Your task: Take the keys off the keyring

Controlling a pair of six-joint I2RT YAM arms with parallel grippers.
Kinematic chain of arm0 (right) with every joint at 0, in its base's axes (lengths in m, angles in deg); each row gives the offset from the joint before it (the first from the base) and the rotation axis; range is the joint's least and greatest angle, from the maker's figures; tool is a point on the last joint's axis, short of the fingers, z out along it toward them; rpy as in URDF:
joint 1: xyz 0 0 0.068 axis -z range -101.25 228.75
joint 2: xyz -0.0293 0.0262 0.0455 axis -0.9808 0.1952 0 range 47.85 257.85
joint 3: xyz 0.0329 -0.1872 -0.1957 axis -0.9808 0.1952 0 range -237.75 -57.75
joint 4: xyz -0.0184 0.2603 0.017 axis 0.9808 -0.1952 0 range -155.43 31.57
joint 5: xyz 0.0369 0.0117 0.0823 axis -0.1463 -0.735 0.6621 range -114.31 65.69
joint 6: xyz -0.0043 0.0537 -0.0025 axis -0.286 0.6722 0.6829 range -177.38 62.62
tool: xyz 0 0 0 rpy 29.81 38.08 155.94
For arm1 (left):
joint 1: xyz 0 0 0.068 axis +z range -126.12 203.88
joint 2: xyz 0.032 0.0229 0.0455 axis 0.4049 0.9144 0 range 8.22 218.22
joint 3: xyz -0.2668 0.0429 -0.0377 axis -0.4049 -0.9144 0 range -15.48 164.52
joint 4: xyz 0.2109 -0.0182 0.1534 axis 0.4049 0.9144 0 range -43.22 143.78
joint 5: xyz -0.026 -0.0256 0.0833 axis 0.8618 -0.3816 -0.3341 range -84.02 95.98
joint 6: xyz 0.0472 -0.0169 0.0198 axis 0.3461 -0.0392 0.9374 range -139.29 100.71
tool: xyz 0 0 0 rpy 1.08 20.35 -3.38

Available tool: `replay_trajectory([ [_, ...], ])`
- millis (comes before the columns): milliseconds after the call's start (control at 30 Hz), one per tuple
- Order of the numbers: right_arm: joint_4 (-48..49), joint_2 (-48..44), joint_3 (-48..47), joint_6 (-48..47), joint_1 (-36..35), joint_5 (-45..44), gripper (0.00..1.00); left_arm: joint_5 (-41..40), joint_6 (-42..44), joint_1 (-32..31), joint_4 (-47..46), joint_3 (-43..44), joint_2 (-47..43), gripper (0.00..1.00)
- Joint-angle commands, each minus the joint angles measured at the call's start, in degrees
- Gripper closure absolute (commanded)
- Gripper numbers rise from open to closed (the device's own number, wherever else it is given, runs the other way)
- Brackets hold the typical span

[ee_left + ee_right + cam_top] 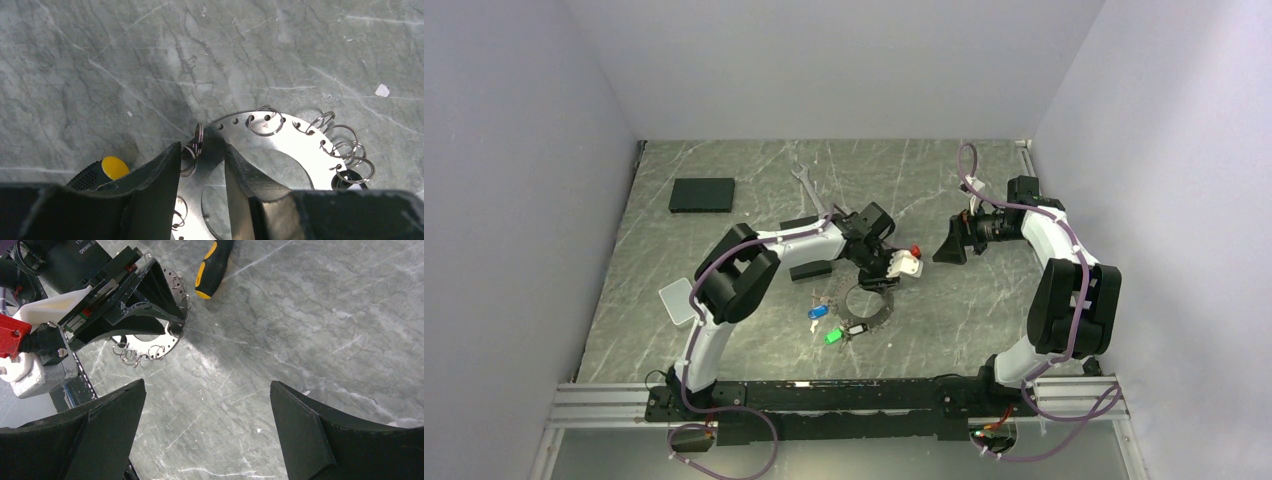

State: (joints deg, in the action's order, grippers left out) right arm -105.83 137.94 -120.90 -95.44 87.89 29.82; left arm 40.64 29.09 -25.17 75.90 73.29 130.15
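Observation:
The keyring (871, 306) lies flat in the middle of the table, a large grey metal ring with small wire split rings along its rim. A blue key (818, 311) and a green key (833, 336) lie at its left and lower-left edge. My left gripper (876, 283) points down at the ring's far side. In the left wrist view the keyring (280, 140) has its band between the left gripper's (202, 146) fingers, which stand apart with gaps showing. A split ring (189, 159) touches the left finger. My right gripper (946, 247) hovers to the right, wide open and empty (207, 382).
A yellow-and-black screwdriver (212, 267) lies just beyond the ring, its yellow end (114, 167) beside my left finger. A silver spanner (806, 185) and a black box (702, 194) lie further back. A white scrap (382, 90) sits on the marble.

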Motion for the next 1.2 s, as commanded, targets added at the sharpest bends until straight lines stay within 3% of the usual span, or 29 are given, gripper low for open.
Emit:
replay_trajectory([
  [0,1.41,-1.11,-1.36,0.13,0.26,1.77,0.00,0.15,0.28,-0.76,-2.35,1.98,0.50,0.60],
  [233,2.24,-1.11,-1.31,1.59,0.26,1.70,0.00,0.23,-2.24,-1.59,-2.41,2.86,0.33,0.78],
  [400,5.88,-2.80,-0.50,6.05,0.41,1.53,0.00,-2.39,-6.44,-1.85,-2.74,3.58,-0.97,0.99],
  [767,15.63,-7.35,2.55,16.68,0.43,4.09,0.00,-6.46,-20.96,-1.79,4.35,6.96,-7.59,1.00],
  [1167,40.94,-16.88,10.48,40.52,-1.12,-7.27,0.00,-5.31,-30.92,2.22,8.62,9.98,-13.29,1.00],
])
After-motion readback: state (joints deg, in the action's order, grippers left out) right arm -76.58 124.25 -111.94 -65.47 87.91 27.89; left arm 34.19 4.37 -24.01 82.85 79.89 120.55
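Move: The metal keyring plate lies flat just under my left hand, its middle about 3 cm back, 4 cm left and 2 cm below; its outer rim already sits between the fingertips. The black key fob is some 8 cm back and 5 cm left, the blue fob 5 cm back and 13 cm left, the screwdriver handle 7 cm ahead and 1 cm left. From my right hand, the keyring is roughly 7 cm back, 18 cm left, 11 cm below. I shut my left fingers on the near-by rim of the keyring plate while easing a centimetre or so to the right, then lift it, slowly at first and then quickly, about 10 cm up, turning some 20 degrees counter-clockwise. My empty right hand stays wide open as it rises about 6 cm and goes forward 3 or 4, tipping its fingers up and turning clockwise. ##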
